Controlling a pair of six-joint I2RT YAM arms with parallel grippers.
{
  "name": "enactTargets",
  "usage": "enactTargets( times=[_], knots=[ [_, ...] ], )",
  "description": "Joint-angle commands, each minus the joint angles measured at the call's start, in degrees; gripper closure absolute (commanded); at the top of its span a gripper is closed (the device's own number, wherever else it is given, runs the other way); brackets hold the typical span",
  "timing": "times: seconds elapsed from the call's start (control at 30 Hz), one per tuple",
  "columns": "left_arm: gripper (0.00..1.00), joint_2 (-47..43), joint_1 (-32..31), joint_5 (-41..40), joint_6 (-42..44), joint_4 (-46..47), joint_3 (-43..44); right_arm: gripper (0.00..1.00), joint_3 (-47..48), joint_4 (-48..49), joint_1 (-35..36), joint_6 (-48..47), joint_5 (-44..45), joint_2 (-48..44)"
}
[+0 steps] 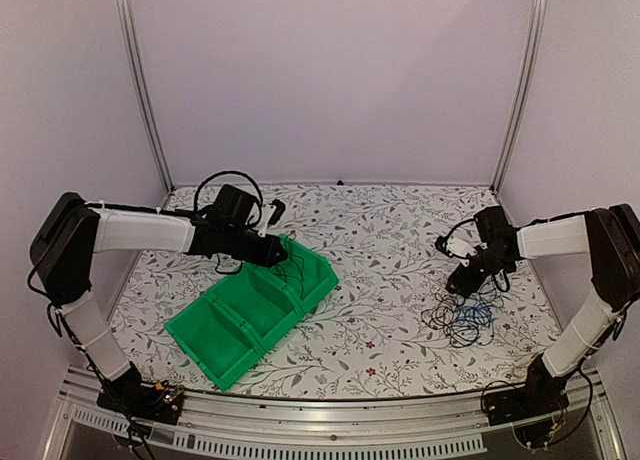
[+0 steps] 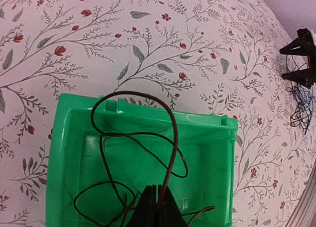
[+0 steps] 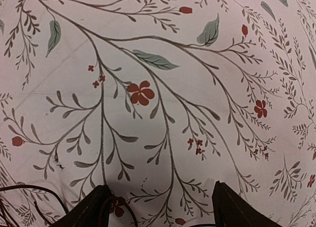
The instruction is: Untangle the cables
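My left gripper is shut on a thin dark cable. That cable loops down into the end compartment of the green bin. In the top view this gripper hangs over the bin's far end. A loose tangle of black cables, with a blue one among them, lies on the cloth at the right. My right gripper is just above the tangle's far edge. It stands open over the cloth, and a few black cable strands show beside its left finger and between the fingers.
The green bin has three compartments and lies diagonally at centre-left on the floral tablecloth. Metal frame posts stand at the back corners. A rail runs along the near edge.
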Motion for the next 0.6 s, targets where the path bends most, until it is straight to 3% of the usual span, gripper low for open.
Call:
enactTargets(
  times=[0.0,0.2,0.33,0.37,0.47,0.57],
  knots=[
    [1.0,2.1,-2.4,-3.4,-0.4,-3.6,1.2,0.26,-0.8,0.7,-0.1,-0.7,1.4,0.0],
    [1.0,0.5,-3.5,-9.7,-2.1,-11.0,4.1,0.26,-1.1,0.7,-1.1,-0.2,0.0,-4.1],
    [1.0,-1.1,-4.0,-9.6,-2.8,-13.4,4.4,0.26,-0.8,0.5,-1.1,0.1,-0.8,-5.5],
    [0.97,-1.3,-4.2,-9.3,-2.7,-13.7,4.5,0.26,-0.7,0.4,-1.1,0.2,-1.1,-5.7],
    [0.73,-2.7,-4.8,-10.3,-3.0,-14.1,5.1,0.25,0.0,0.0,-1.1,0.6,-2.0,-6.5],
    [0.6,-4.1,-5.0,-12.8,-3.5,-14.1,5.8,0.25,0.1,-0.4,-1.1,0.9,-3.4,-7.2]
  ],
)
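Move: The left hand, still shut on its black cable, is at about rim height of the green box. The middle of the box's far compartment lies some 4 cm to its right, 1 cm ahead and 6 cm below. The middle compartment lies about 6 cm left and 5 cm back, the near one 15 cm left and 13 cm back. From the open right hand, the remaining tangle lies roughly 6 cm back, 1 cm right and 2 cm below. The left hand lowers the held cable about 2 cm into the far compartment while easing back about as far, its wrist rolling some 10 degrees so the left side rises, then drifts a little left, starts back up and opens its fingers about a third beside the cable. The right hand, fingers staying wide open and holding nothing, rises almost 3 cm off the table away from the tangle, its fingers tipping slightly forward. ##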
